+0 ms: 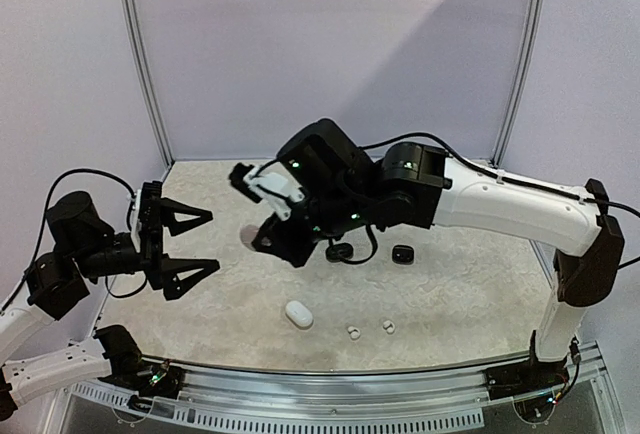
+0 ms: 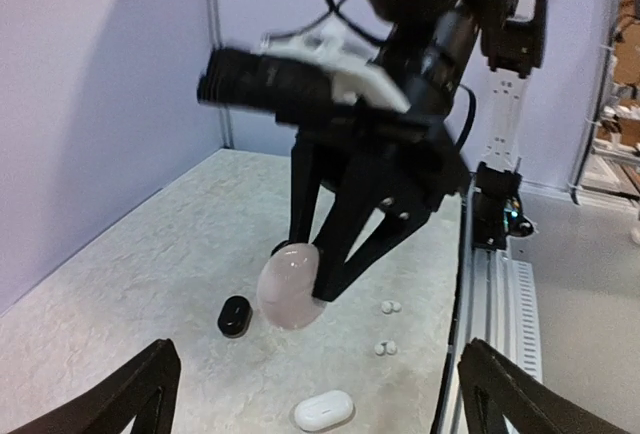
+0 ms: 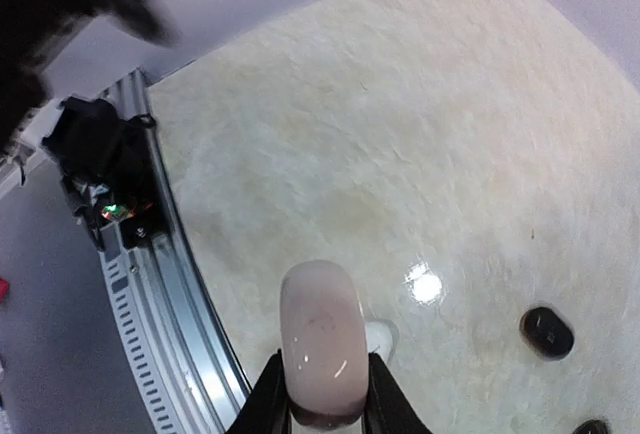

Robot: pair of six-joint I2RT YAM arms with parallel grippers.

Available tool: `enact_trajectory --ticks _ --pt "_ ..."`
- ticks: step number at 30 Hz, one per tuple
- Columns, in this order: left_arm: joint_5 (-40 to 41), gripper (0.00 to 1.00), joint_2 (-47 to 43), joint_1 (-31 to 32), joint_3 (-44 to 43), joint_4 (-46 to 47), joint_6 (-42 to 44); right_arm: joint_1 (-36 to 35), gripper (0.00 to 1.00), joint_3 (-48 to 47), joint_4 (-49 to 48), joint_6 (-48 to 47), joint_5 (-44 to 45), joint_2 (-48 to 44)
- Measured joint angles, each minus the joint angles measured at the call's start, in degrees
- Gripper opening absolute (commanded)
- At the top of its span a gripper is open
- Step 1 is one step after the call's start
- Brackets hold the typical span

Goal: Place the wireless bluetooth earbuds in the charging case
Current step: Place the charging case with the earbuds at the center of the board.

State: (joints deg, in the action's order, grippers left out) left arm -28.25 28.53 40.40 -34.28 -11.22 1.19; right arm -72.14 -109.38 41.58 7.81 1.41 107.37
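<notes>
My right gripper (image 1: 264, 237) is shut on a pale pink pebble-shaped case (image 1: 249, 236) and holds it above the table, left of centre. The right wrist view shows the pink case (image 3: 320, 339) clamped between the two fingers (image 3: 268, 399). In the left wrist view the pink case (image 2: 289, 286) hangs from the right gripper's fingers (image 2: 345, 239). Two tiny white earbuds (image 1: 352, 332) (image 1: 388, 327) lie near the front edge, and they also show in the left wrist view (image 2: 387, 307) (image 2: 385, 348). My left gripper (image 1: 195, 244) is open and empty, left of the pink case. I see no black earbuds.
A closed white case (image 1: 298, 314) lies at front centre, also in the left wrist view (image 2: 323, 410). A black case (image 1: 402, 253) and another dark object (image 1: 340, 251) lie under the right arm. The metal rail (image 1: 330, 374) runs along the near edge. Purple walls stand behind and at the sides.
</notes>
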Motion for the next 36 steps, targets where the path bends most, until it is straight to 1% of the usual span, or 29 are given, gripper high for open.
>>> enact_trajectory --ticks 3,6,8,10,14,17,21,23,24,25,26,29,34,35,36 --pt "6.4 0.99 0.0 -0.26 0.48 0.07 -2.71 9.01 0.0 11.21 0.72 11.41 -4.59 -2.19" --pt "11.21 0.99 0.07 -0.92 1.05 -0.24 -4.98 15.98 0.0 21.35 0.81 21.22 -8.28 -2.43" --pt "13.4 0.99 0.07 -1.4 1.46 -0.63 -6.6 18.6 0.0 27.71 0.83 26.32 -10.54 -2.43" --pt "14.73 0.99 0.07 -1.9 1.92 -1.11 -8.09 19.41 0.0 32.17 0.74 29.86 -12.79 -2.43" --pt "15.65 0.99 0.07 -2.82 3.69 -1.97 -10.16 20.65 0.01 35.39 -0.28 33.27 -17.09 -2.29" --pt "15.65 0.99 0.09 -3.37 4.76 -2.99 -11.04 22.56 0.03 35.43 -2.01 33.55 -19.8 -1.62" --pt "15.63 0.99 0.09 -3.87 5.22 -4.07 -11.45 25.05 0.06 35.23 -3.32 33.0 -23.26 1.86" --pt "15.61 0.99 0.02 -4.04 5.22 -4.17 -11.54 25.62 0.14 34.88 -3.39 32.35 -24.81 4.22" --pt "15.61 0.99 -0.02 -4.11 5.22 -4.17 -11.56 25.99 0.22 34.45 -3.41 31.89 -26.05 4.87" --pt "15.58 0.99 -0.07 -4.15 5.22 -4.17 -11.56 26.08 0.36 33.81 -3.02 31.56 -26.77 5.35" --pt "15.56 0.99 -0.07 -4.2 5.22 -4.17 -11.56 26.1 0.44 33.29 -2.75 31.21 -27.1 5.7" --pt "15.43 0.99 -0.07 -4.31 5.22 -4.2 -11.56 26.21 0.65 30.38 -0.22 30.08 -26.23 7.78" --pt "15.39 0.99 -0.24 -4.33 5.62 -4.2 -11.56 26.21 0.81 22.84 10.05 26.71 -19.06 11.47" --pt "15.34 0.99 -0.24 -4.33 5.75 -4.2 -11.56 26.21 0.87 20.81 12.24 25.94 -17.25 11.93" --pt "15.26 0.99 -0.24 -4.35 5.88 -4.17 -11.56 26.21 0.95 18.91 14.08 25.31 -15.52 12.09"
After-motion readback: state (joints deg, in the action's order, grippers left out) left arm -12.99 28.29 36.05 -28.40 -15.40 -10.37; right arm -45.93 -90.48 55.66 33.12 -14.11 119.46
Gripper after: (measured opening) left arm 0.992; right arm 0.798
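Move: The right hand holds the pink case; its placing spot, clear board nearer than the two black cases, lies about 6 cm ahead, 16 to the right and 25 below. One black case is about 15 ahead, 11 right; the other 14 ahead, 23 right. The white case lies 1 ahead, 3 right, an earbud pair 3 back, 14 right. From the left hand that spot is about 10 ahead, 22 right, 29 below. Down some 25 cm and right 16, with a shorter reach forward, the right hand swings the pink case away from the left hand to the board, tipping its fingers steeply down and turning clockwise; there the fingers open, let go of it and draw off forward. The left hand, already open, withdraws down, forward and left, turning counter-clockwise. ##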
